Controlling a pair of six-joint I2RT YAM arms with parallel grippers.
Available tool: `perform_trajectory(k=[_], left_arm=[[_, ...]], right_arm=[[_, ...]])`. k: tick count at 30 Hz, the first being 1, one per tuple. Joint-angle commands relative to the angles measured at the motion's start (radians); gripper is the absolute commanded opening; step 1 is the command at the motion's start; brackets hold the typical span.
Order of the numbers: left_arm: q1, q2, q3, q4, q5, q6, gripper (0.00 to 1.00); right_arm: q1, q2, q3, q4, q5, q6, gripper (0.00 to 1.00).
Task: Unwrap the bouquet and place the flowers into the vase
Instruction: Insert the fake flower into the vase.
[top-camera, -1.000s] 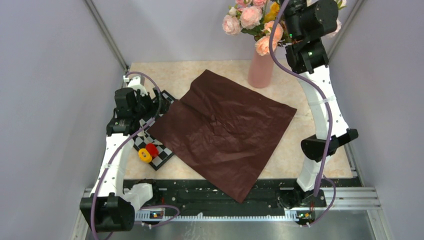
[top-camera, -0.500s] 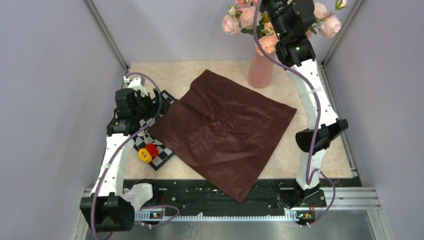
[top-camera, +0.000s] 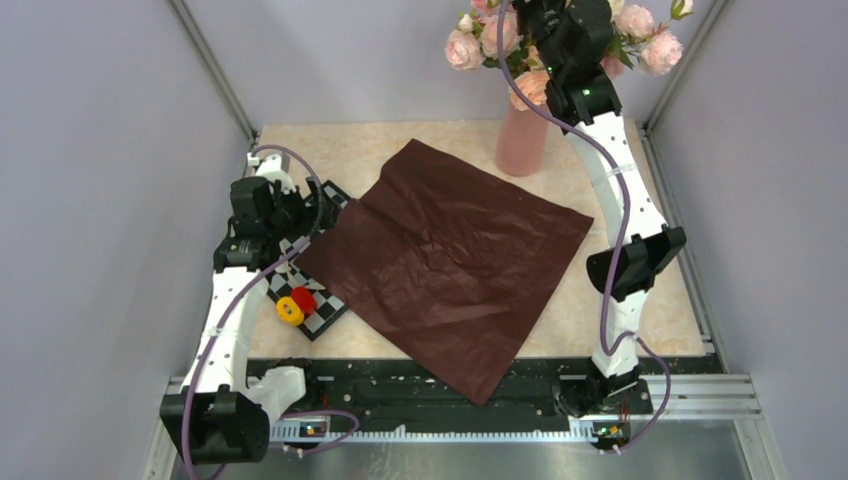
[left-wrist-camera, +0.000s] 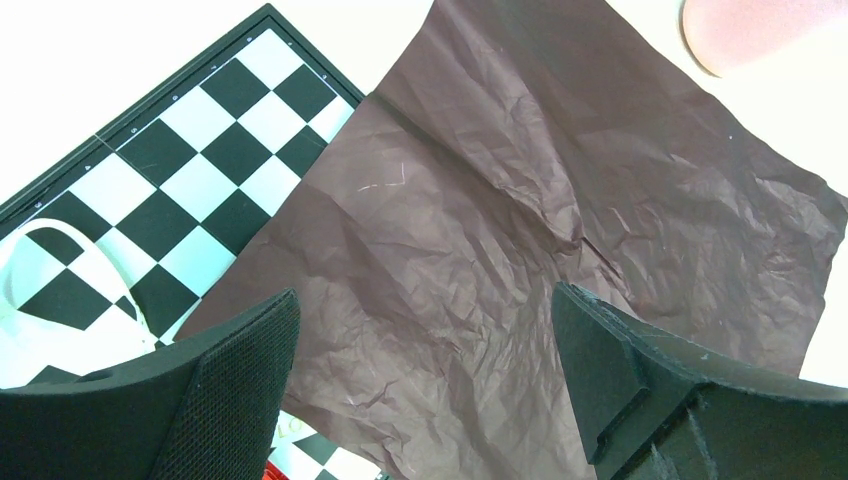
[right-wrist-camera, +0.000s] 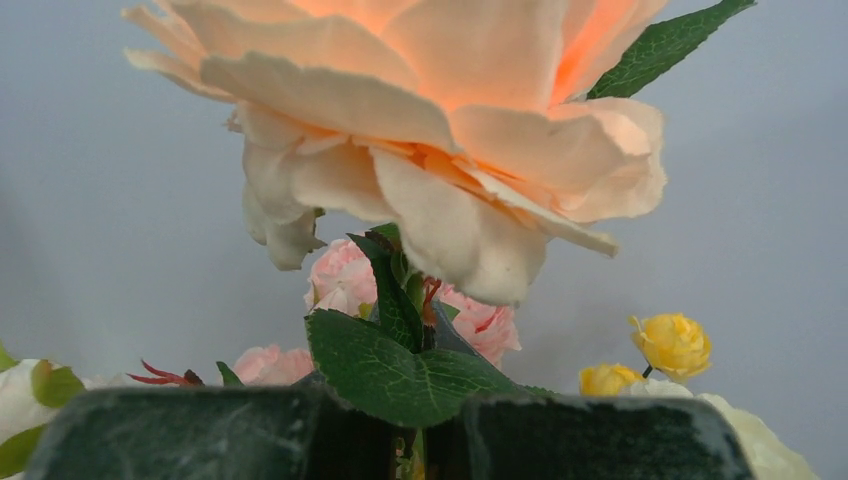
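Observation:
The bouquet's dark red paper (top-camera: 450, 255) lies unfolded and flat across the table, also seen below the left wrist (left-wrist-camera: 560, 230). The salmon-pink vase (top-camera: 521, 140) stands upright at the back, with the flowers (top-camera: 485, 38), pale pink and peach, rising from it. My right gripper (right-wrist-camera: 430, 440) is high up among the blooms, shut on a thin green stem under a big peach rose (right-wrist-camera: 420, 110). My left gripper (left-wrist-camera: 425, 300) hangs open and empty over the paper's left edge.
A black-and-white chessboard (top-camera: 325, 310) lies under the paper's left edge, with a red and a yellow piece (top-camera: 297, 305) on it. A white loop (left-wrist-camera: 60, 290) rests on the board. Grey walls enclose the table on three sides.
My right arm has swung left over the vase, carrying its flower in among the other blooms. The left arm and the paper have not moved.

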Motion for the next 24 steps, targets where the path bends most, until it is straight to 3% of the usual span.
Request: perform_trajectory(k=[1,24], left_arm=[[0.007,-0.018,-0.001,0.029,-0.002,0.015,0.99],[0.01,-0.02,-0.003,0.029,0.001,0.017,0.99]], right_arm=[[-0.03,-0.008,-0.004,0.025,0.01,0.024,0.0],[-0.06,-0.021,-0.18,0.042,-0.018,0.047,0.0]])
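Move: Almost under the right hand, which holds a peach flower by its stem, stands the vase: about 4 cm to the right, perhaps 2 cm nearer, its middle some 42 cm lower. A peach rose at its rim is 4 cm nearer, 3 cm right and 25 cm down; pink blooms lie 7 cm left, 2 cm nearer and 20 cm down. For the left hand the vase is about 19 cm ahead, 36 cm right and 10 cm down. Lowering the pinched peach flower towards the vase, the right hand sinks about 7 cm among the other blooms, faster near the end, while easing some 3 cm forward. It first shifts slightly right, and the upward-tilted fingers tip down by roughly 10 degrees. The fingers stay shut on the stem. ##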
